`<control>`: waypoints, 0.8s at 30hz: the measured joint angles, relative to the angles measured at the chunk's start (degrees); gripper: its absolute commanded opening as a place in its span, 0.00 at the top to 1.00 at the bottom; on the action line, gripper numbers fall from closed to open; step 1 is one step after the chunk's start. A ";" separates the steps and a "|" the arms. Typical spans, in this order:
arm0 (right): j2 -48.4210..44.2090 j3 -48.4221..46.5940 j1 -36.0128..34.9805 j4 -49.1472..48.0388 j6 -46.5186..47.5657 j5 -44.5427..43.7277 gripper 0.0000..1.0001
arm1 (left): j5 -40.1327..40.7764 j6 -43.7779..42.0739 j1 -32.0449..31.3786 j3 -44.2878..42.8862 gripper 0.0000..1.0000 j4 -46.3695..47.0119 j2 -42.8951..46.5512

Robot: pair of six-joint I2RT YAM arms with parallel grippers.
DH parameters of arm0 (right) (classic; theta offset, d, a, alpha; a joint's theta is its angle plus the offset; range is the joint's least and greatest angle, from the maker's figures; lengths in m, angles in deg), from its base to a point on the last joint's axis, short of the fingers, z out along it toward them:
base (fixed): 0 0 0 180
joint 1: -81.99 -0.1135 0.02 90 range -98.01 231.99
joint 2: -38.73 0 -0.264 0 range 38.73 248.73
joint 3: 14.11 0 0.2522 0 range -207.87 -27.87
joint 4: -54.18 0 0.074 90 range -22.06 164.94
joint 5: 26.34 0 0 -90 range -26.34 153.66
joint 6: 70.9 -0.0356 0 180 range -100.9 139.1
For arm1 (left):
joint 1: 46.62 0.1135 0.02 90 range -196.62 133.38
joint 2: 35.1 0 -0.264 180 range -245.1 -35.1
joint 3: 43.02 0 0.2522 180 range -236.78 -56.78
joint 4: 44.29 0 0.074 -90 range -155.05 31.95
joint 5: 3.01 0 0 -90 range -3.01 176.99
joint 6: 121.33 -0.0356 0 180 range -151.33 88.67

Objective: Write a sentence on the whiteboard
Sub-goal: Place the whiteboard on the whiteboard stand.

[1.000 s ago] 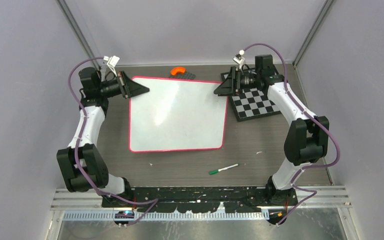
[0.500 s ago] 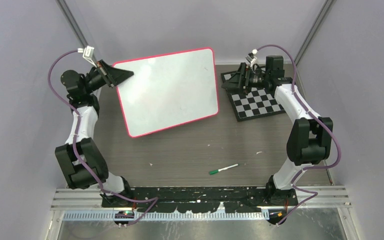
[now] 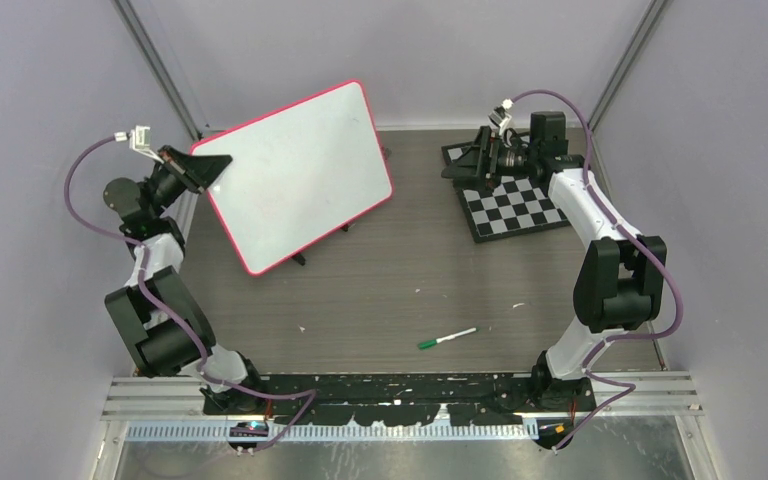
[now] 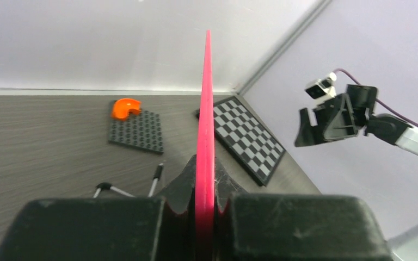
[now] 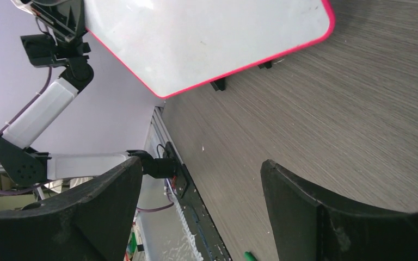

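Observation:
The whiteboard, white with a red-pink rim, hangs tilted above the table's far left. My left gripper is shut on its left edge. In the left wrist view that rim runs edge-on straight up from my left gripper, pinched between both fingers. My right gripper stands open and empty over the chessboard's left end, apart from the board. The right wrist view shows the board's blank face beyond the spread right gripper. The sentence is not in view. A green-capped marker lies on the table near the front.
The black-and-white chessboard lies at the far right. An orange piece rests on a dark studded plate at the back. Thin black-tipped legs show under the board. Purple walls close in on both sides.
The whiteboard has tilted up and swung left in my left gripper. My right gripper has opened wider and drawn back slightly over the chessboard.

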 measured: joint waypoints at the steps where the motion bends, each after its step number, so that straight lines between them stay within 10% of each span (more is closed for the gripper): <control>1: 0.00 0.11 -0.04 0.09 0.02 0.11 0.16 | 0.48 -0.66 0.87 1.29 1.00 0.90 -0.22; 24: 0.04 0.13 -2.54 7.15 4.59 0.87 0.16 | 8.26 0.17 5.97 10.34 1.00 17.29 -1.81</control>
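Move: The left gripper pinches the whiteboard by its far left corner. The whiteboard stand, half hidden under the board, is some 13 cm to its right, 2 cm back and 25 cm below. The grey plate is on the table about 25 cm right and 10 cm ahead, with the orange piece about 14 cm ahead and 24 cm right, both some 32 cm down. From the empty right gripper, the stand lies about 31 cm left, 2 cm back and 18 cm below. Keep the left gripper shut on the board's corner and lower it about 6 cm while drawing it 4 to 5 cm left, then bring it back up some 3 cm, swinging the board roughly 13 degrees counter-clockwise over the stand with its lower part bearing on it. Ease the open, empty right gripper a couple of centimetres back and slightly left and down. ##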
